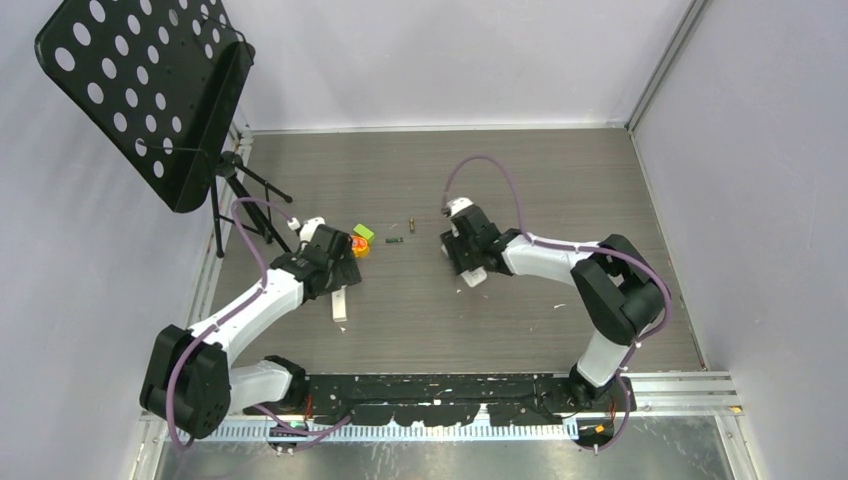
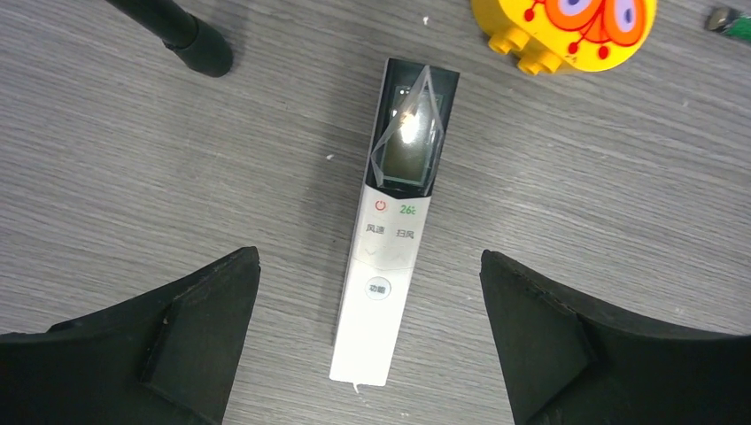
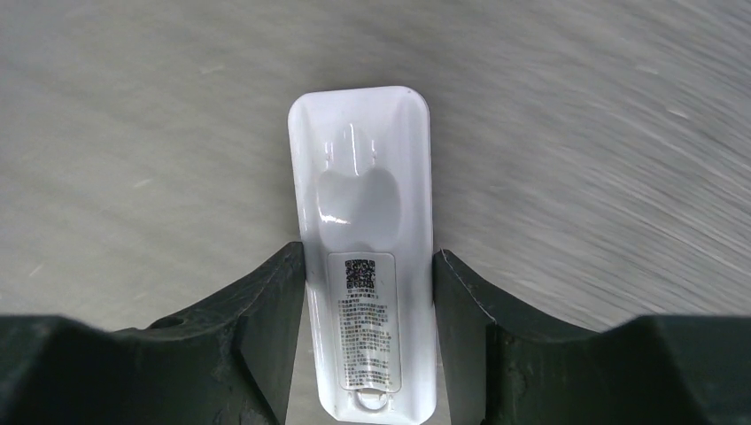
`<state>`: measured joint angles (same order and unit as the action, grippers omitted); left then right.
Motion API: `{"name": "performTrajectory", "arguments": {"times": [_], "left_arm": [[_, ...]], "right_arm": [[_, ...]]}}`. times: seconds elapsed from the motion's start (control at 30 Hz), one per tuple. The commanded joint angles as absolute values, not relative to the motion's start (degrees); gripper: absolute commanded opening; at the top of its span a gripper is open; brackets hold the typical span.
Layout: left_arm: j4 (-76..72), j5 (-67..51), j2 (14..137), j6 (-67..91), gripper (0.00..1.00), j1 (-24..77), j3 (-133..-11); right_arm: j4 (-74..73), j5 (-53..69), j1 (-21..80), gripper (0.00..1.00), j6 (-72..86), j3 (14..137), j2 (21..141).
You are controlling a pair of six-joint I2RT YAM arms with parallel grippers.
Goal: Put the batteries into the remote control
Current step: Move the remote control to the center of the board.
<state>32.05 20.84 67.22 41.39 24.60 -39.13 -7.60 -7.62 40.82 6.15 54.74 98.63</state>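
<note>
My right gripper (image 3: 367, 258) is shut on a white remote control (image 3: 363, 204) that lies back up, its label and battery cover showing. The jaws press both long sides of its lower half. In the top view this remote (image 1: 474, 277) sits just below the right gripper (image 1: 463, 258). A second white remote (image 2: 390, 239) lies face up, display at the far end, under my open left gripper (image 2: 369, 255), whose fingers stand well clear of it. Two small batteries (image 1: 395, 241) (image 1: 410, 219) (image 1: 443, 211) lie loose between the arms; one (image 2: 728, 19) shows in the left wrist view's top right corner.
An orange-and-green toy (image 1: 360, 240) lies just right of the left gripper, seen also as the toy (image 2: 567, 31) in the left wrist view. A black perforated music stand (image 1: 150, 90) stands at the far left, one foot (image 2: 190, 35) near the face-up remote.
</note>
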Motion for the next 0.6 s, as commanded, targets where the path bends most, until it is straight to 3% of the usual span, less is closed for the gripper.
{"name": "performTrajectory", "arguments": {"times": [0.0, 0.3, 0.57], "left_arm": [[31.8, 23.5, 68.6, 43.0, 0.98, 24.3, -38.3], [32.3, 22.7, 71.9, 42.5, 0.98, 24.3, -38.6], [32.5, 19.5, 76.4, 45.4, 0.98, 24.2, -39.2]], "right_arm": [[-5.2, -18.1, 34.8, 0.38, 14.3, 53.3, 95.2], [-9.7, -27.9, 23.4, 0.39, 25.2, 53.5, 94.8], [-10.2, -23.7, 12.7, 0.42, 31.3, 52.3, 94.9]]}}
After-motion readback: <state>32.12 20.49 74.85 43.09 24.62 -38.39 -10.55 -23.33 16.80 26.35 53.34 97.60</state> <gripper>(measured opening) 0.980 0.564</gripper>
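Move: The slim remote control lies almost beneath my open left hand, its middle 2 cm ahead, 1 cm right and about 5 cm down. From that hand, the yellow toy is some 11 cm ahead and 5 right, the black stand foot about 8 ahead and 9 left. My right hand grips the other, white remote, bound for clear board about 20 cm right and 7 ahead; the upright battery is 10 ahead and 12 left of this hand. I sweep my right hand about 19 cm right and some 6 cm forward, level and low over the board, keeping the white remote pinched across its middle and swinging it nearly 50 degrees clockwise. Meanwhile I sink my left hand about 3.5 cm over the slim remote, easing back a centimetre and tipping the fingers slightly further down, jaws still wide open either side of it. ##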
